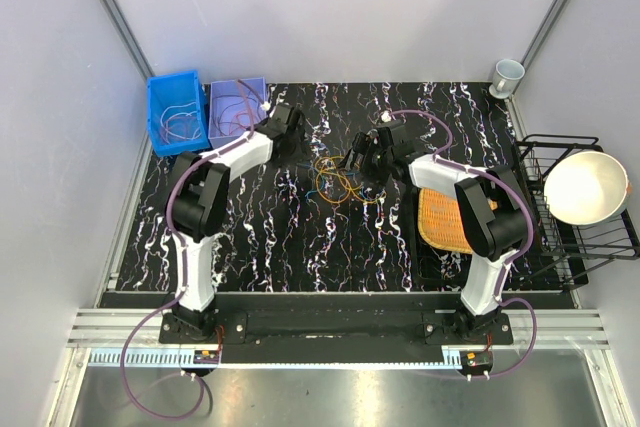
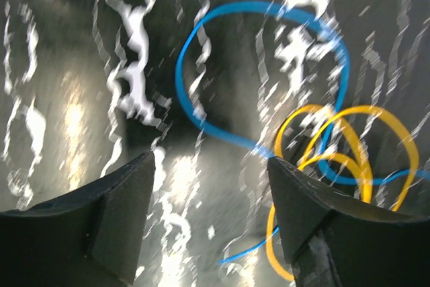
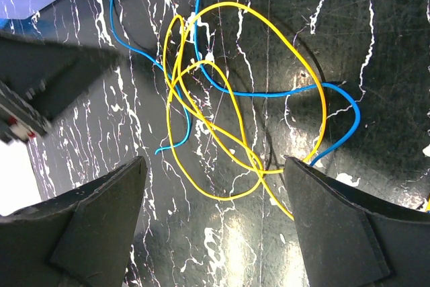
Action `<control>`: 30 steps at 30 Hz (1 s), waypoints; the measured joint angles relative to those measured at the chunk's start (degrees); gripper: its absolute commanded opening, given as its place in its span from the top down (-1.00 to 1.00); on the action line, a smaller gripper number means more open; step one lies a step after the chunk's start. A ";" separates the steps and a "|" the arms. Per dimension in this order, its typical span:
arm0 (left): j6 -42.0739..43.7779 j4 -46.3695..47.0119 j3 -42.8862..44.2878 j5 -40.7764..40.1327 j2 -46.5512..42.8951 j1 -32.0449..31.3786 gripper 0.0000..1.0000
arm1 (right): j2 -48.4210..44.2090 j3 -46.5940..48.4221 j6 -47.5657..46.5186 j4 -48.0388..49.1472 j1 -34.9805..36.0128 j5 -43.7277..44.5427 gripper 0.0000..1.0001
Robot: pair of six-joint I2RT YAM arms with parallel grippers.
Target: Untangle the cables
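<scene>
The cables (image 1: 336,180) lie in a loose tangle on the black marbled table, between the two grippers. In the left wrist view a blue cable (image 2: 255,5) makes a wide loop, with yellow cable loops (image 2: 366,109) crossing it at the right. My left gripper (image 2: 211,159) hovers open just left of the tangle; a blue end and a yellow strand lie by its right finger (image 2: 302,213). My right gripper (image 3: 215,160) is open above the yellow cable (image 3: 235,3) and blue cable (image 3: 269,94), holding nothing. In the top view the left gripper (image 1: 290,130) and right gripper (image 1: 358,162) flank the tangle.
A blue bin (image 1: 160,97) and a lavender bin (image 1: 238,84) at the back left each hold cables. An orange woven mat (image 1: 445,219) lies under the right arm. A black wire rack (image 1: 560,142) with a white bowl (image 1: 585,187) stands right, a cup (image 1: 507,74) behind.
</scene>
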 measured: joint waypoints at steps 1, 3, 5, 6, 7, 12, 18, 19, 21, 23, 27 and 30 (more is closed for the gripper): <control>-0.35 0.07 1.11 -0.13 0.63 0.00 -0.32 | 0.00 0.00 0.00 0.09 0.00 0.00 -0.79; -0.96 -0.07 2.56 -0.59 1.46 -0.02 -0.28 | 0.00 0.00 0.00 0.09 0.00 0.00 -0.78; -1.53 -0.61 3.48 -1.14 2.10 -0.02 -0.21 | 0.00 0.00 0.00 0.09 0.00 0.00 -0.78; -1.77 -0.87 3.76 -1.38 2.32 -0.02 -0.19 | 0.00 0.00 0.00 0.11 0.00 0.00 -0.78; -2.05 -1.07 4.04 -1.73 2.64 -0.02 -0.18 | 0.00 0.00 0.00 0.11 -0.02 0.00 -0.78; -2.97 -1.84 5.07 -3.34 4.55 -0.02 -0.13 | 0.00 0.00 0.07 0.11 -0.04 -0.09 -0.78; -3.91 -2.95 6.99 -3.91 6.36 -0.13 0.11 | 0.00 0.00 0.39 0.13 -0.04 -0.13 -0.78; -4.02 -2.95 7.21 -3.96 6.62 -0.15 0.19 | 0.00 0.00 0.42 0.13 -0.04 -0.15 -0.78; -4.11 -2.91 7.61 -4.11 7.10 -0.20 0.34 | 0.00 0.00 0.42 0.13 -0.04 -0.28 -0.79; -4.39 -2.95 7.78 -4.28 7.23 -0.20 0.62 | 0.00 0.00 0.42 0.11 -0.04 -0.31 -0.78; -4.96 -2.99 7.78 -4.85 7.45 -0.20 1.00 | 0.07 0.00 0.44 0.15 -0.09 -0.35 -0.78; -5.07 -2.95 7.78 -5.14 7.45 -0.24 1.00 | 0.22 0.00 0.44 0.15 -0.15 -0.35 -0.78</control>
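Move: The near-left bend of the blue cable's loop lies about 3 cm ahead of my open left hand, straight in line and roughly 2 cm below. The yellow cable tangle is some 9 cm to the right and 4 cm back, also on the table. The purple bin stands about 12 cm to the left and 10 cm ahead. From my right hand, the bend is roughly 11 cm left, 3 cm ahead and 5 cm below. I ease my left hand forward about 2.5 cm and then sink it some 2 cm onto the blue cable's loop, turning the wrist slightly counter-clockwise. The part-open fingers keep narrowing on the way, then snap shut once I am down, pinching the cable between the tips clear of the yellow tangle. ##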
